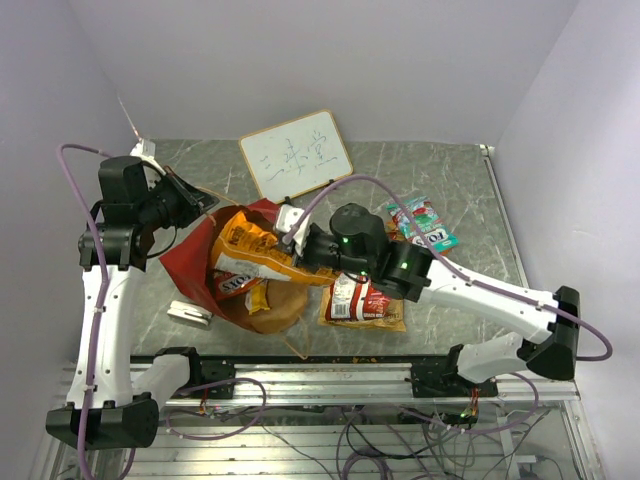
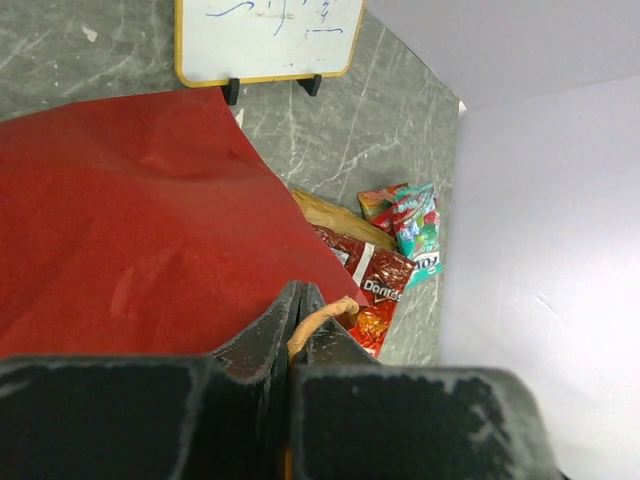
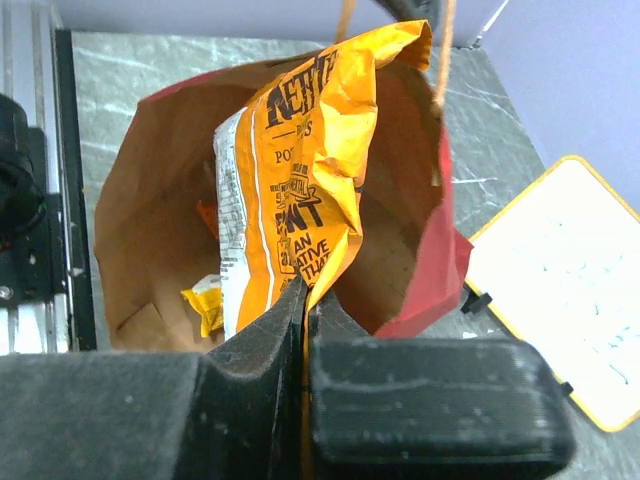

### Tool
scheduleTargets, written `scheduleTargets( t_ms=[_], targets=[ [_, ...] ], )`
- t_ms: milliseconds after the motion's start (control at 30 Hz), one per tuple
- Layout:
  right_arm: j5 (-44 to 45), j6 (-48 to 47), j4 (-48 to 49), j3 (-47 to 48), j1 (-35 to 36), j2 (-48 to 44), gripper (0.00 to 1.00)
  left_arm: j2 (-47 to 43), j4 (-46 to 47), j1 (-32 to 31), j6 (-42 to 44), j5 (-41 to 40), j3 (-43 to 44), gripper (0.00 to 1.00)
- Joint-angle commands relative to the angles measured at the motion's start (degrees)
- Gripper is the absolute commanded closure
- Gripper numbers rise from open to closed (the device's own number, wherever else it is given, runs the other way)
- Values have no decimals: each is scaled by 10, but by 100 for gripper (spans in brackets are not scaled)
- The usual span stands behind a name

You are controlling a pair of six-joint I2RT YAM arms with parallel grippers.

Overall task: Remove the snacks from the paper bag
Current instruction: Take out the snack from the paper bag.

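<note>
The red paper bag (image 1: 185, 262) stands in the middle left with its brown mouth open upward. My left gripper (image 1: 205, 203) is shut on its thin loop handle (image 2: 322, 318), beside the red outer wall (image 2: 130, 230). My right gripper (image 1: 293, 250) is shut on the lower edge of an orange snack packet (image 1: 248, 250) and holds it up in the bag's mouth (image 3: 300, 170). A yellow packet (image 3: 205, 305) and a red one (image 1: 230, 285) lie inside the bag. A red Doritos packet (image 1: 360, 300) and teal and red packets (image 1: 422, 225) lie on the table to the right.
A white framed writing board (image 1: 295, 155) stands at the back, just behind the bag; it also shows in the left wrist view (image 2: 265, 35). A small white object (image 1: 190, 313) lies by the bag's near left. Grey walls close the back and sides.
</note>
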Motion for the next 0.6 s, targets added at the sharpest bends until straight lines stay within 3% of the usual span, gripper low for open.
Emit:
scheduleTargets(
  t_ms=[0, 267, 567],
  targets=[
    [47, 63, -2, 42, 1, -47, 100, -12, -9, 2, -4, -24, 16, 93],
    [176, 114, -101, 94, 0, -74, 100, -9, -17, 2, 2, -42, 25, 93],
    [332, 256, -238, 105, 0, -114, 100, -15, -17, 2, -5, -66, 14, 93]
  ],
)
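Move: The right hand, pinching the orange snack in front of the bag's mouth, has the Doritos pile about 17 cm to its right, level fore and aft, 29 below. The FOX'S pile is some 30 right and 15 ahead; the paper bag's middle about 13 left, 3 ahead, 16 lower. From the left hand, holding the bag's handle, the Doritos pile lies some 32 right, 8 back and 31 below. Right hand swings the pinched orange snack about 9 cm right, 7 up, away from the bag, turning clockwise. ##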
